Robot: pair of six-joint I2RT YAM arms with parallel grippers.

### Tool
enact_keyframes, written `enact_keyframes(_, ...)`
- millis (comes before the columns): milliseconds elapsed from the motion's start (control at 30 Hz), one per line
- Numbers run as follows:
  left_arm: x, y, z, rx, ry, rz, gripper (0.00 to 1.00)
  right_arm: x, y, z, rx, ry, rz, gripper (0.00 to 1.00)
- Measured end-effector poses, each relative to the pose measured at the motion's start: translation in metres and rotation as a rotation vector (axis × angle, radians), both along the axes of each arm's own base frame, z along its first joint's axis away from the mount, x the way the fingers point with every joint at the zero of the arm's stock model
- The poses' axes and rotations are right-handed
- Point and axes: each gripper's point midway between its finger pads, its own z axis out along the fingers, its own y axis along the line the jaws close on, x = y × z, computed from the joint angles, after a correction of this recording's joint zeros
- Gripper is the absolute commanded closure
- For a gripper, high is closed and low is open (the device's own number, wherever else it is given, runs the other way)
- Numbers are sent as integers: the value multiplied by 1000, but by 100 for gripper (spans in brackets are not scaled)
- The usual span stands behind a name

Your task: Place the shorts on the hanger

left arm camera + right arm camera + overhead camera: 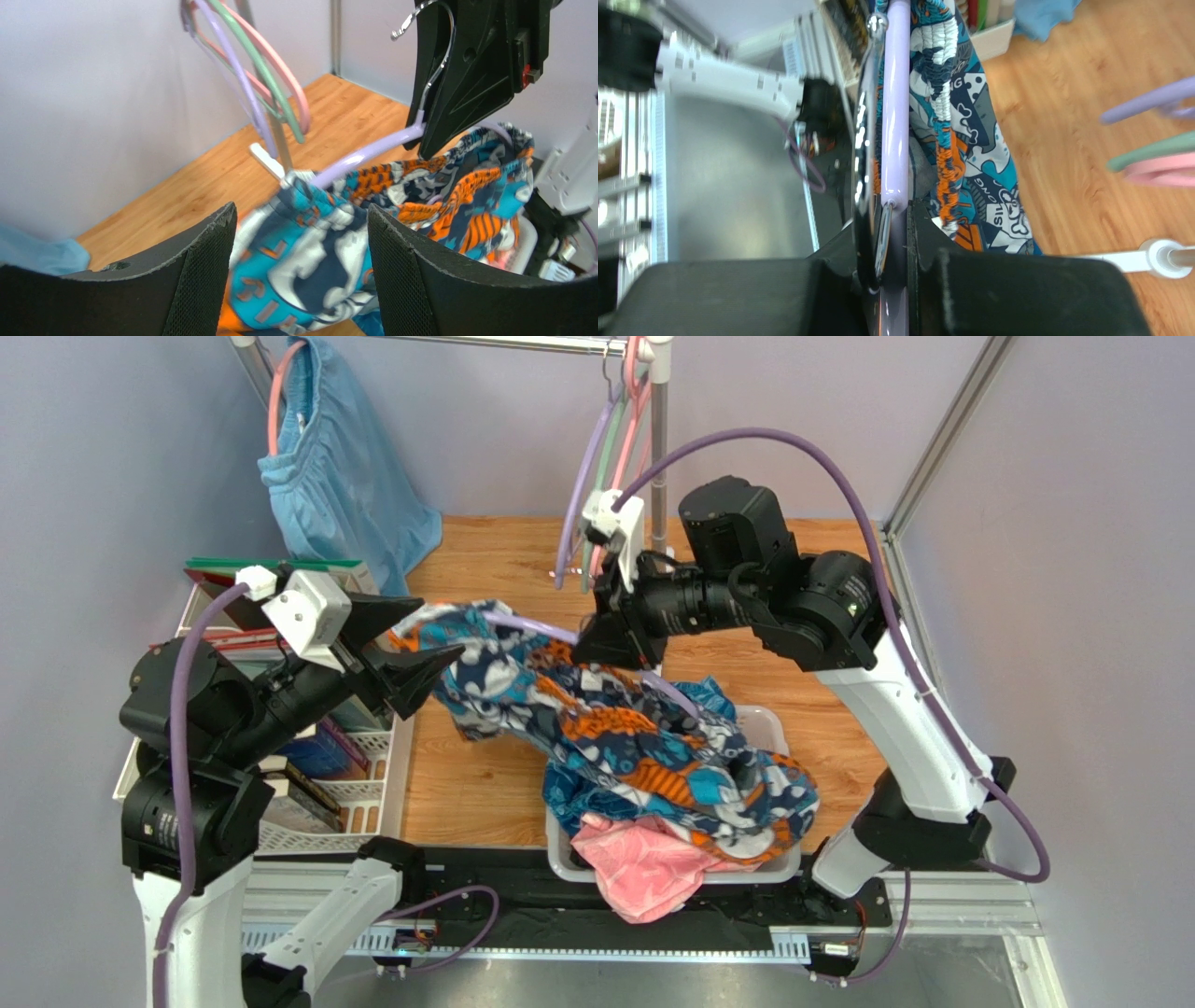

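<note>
The shorts [659, 742], in an orange, teal, navy and white print, are draped over the lavender hanger [522, 625] and trail down into a white bin. My right gripper [606, 639] is shut on the hanger's neck; in the right wrist view the hanger [896, 105] runs straight out of the jaws [896, 210], with the shorts' waistband [946, 126] beside it. My left gripper [410, 655] is open at the shorts' left end. In the left wrist view the shorts [302, 259] lie between its spread fingers [189, 280], and the hanger [358, 157] is behind them.
A pink garment [645, 868] hangs over the white bin's [765, 725] front edge. Light-blue shorts [337, 469] hang at the back left. Spare purple, green and pink hangers [601, 462] hang on the rack. A white basket [368, 791] with books stands on the left.
</note>
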Motion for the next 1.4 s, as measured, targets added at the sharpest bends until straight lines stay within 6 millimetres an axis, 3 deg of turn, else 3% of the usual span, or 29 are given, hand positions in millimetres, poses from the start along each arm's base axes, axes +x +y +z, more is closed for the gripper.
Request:
enact_keyframes(133,4,9,12,-53,14,72,30,25,24,24,113,21,-103,100)
enact_keyframes(267,8,10,14,-97,57,98,29,54,50,30,190,88,-231,100)
enact_keyframes(400,9,2,-2,-125,139,64,30,89,74,24,247,154,-397,100)
enact_keyframes(500,10,-7,-28,-144,245,32,32,109,82,20,281,167,-532,100)
enact_keyframes(700,16,-22,-69,-198,433,-17,40,114,102,28,371,160,-670,100)
enact_keyframes(967,34,-36,-75,-266,515,-57,44,120,126,24,429,176,-731,100)
enact_keyframes(1067,38,-40,-82,-281,549,-68,52,124,129,17,422,181,-749,100)
enact_keyframes(1267,45,-46,-94,-310,622,-77,97,128,129,21,441,171,-766,100)
enact_keyframes(1333,47,-47,-93,-330,642,-71,100,130,128,22,447,164,-771,99)
enact_keyframes(1400,50,-48,-90,-350,660,-67,100,132,128,25,458,151,-773,87)
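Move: The lavender hanger already hangs from the right hand. The bare near arm that the open left hand will grip lies about 24 cm to that hand's right, 6 cm back and 9 cm below it. From the right hand, this part is some 6 cm back and 6 cm to the right, slightly lower. The shorts' cloth lies about 20 cm right of the left hand, 10 cm back and 16 cm down. The rack's hangers stand some 18 cm right and 18 cm ahead of the left hand, near its height. Forward and left, about 13 cm each way, the right hand keeps its pinch and swings the hanger some 45 degrees clockwise while its left side rises, most of the travel coming early. After a slight rise the left hand sinks about 9 cm, easing forward and right and tipping well down, then closes its fingers on the hanger's bare near arm. ##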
